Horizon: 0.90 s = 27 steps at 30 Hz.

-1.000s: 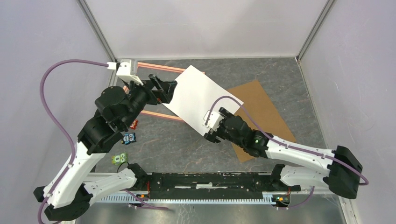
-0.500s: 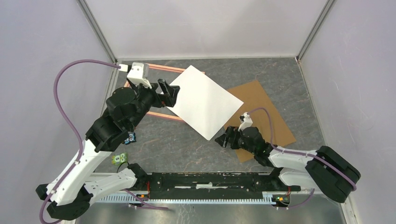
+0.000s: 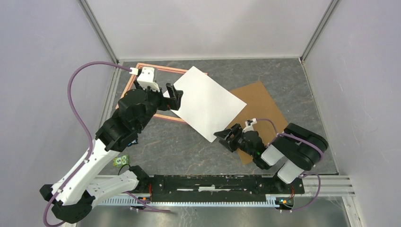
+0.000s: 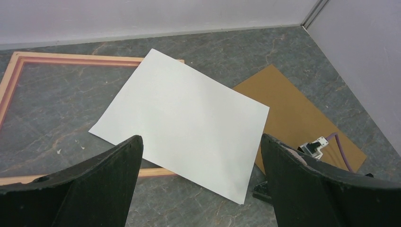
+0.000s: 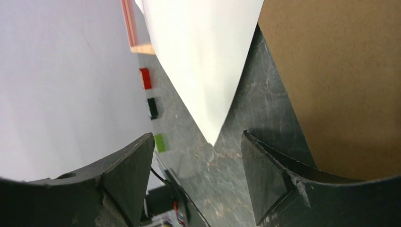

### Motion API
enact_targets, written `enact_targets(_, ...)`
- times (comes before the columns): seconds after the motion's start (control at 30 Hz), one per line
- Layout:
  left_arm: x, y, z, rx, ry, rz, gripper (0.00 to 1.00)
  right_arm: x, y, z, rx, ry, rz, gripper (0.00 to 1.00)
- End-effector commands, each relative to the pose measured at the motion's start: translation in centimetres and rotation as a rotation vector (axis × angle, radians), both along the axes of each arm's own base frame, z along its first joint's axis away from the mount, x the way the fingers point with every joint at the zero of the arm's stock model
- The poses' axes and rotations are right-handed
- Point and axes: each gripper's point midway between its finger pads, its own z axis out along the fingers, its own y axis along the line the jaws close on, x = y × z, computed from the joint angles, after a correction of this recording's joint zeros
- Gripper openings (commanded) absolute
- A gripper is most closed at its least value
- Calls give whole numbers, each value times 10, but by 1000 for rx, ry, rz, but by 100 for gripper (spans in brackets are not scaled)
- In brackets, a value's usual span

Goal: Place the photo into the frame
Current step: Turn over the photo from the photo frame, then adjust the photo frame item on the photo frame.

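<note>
The photo (image 3: pixel 206 101) lies white side up and slanted. Its left part covers the right end of the pink frame (image 3: pixel 142 66), and its right edge overlaps the brown board. In the left wrist view the photo (image 4: pixel 184 116) lies below my left gripper (image 4: pixel 201 142), which is open and holds nothing; the frame (image 4: pixel 19 60) shows at left. From above, my left gripper (image 3: pixel 174 97) hovers at the photo's left edge. My right gripper (image 3: pixel 226 137) is low by the photo's near corner, open and empty. In the right wrist view, my right gripper (image 5: pixel 197 139) stands just short of the photo (image 5: pixel 203 56) corner.
A brown backing board (image 3: pixel 265 111) lies right of the photo, also seen as the board (image 5: pixel 340 71) close by the right finger. Small coloured blocks (image 3: pixel 121 161) sit near the left arm's base. Purple walls enclose the table on three sides.
My right gripper came down by the photo's near corner, its jaws narrowing. The left arm sank and turned a little, uncovering more of the frame's left end. The photo stays flat.
</note>
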Motion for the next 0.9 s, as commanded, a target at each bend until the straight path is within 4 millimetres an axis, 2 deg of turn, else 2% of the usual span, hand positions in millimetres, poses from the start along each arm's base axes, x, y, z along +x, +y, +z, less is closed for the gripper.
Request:
enact_targets(0.0,1,7,18,-8,-79,13,100,28,6,15,118,-7,-123,73)
enact_targets(0.23,1,7,17,-8,-79,12,100,50,18,14,176,-26,-174,66)
enact_targets(0.43,3,5,14,-8,-72,10,100,75,22,14,132,-79,-238,61)
enact_targets(0.57,4,6,13,-7,-69,16,100,92,24,16,126,-118,-289,47)
enact_targets(0.63,4,7,12,-5,-70,22,100,99,24,19,131,-138,-296,36)
enact_targets(0.7,5,8,11,-3,-70,28,100,101,31,21,125,-146,-253,20)
enact_targets(0.77,5,9,11,0,-73,32,100,99,37,22,98,-146,-198,12)
enact_targets(0.87,8,9,7,9,-68,40,100,96,44,19,37,-151,-94,8)
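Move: Around the right hand, everything lies some 2 cm lower: the photo, white side up, has its middle about 16 cm ahead and 7 cm left, and its near corner only some 4 cm left and 1 cm back. The brown board is about 7 cm ahead and 13 cm right; the frame's middle is roughly 20 cm ahead and 25 cm left. From the left hand the photo lies about 11 cm ahead, 9 cm right and 34 cm below. Sliding forward, the right hand travels about 9 cm with some 3 cm to the left, in over the photo's near right edge, and rises only slightly late on. The wrist turns some 12 degrees clockwise while the part-open fingers close nearly shut, pinching the photo just inside that edge near its near corner. ##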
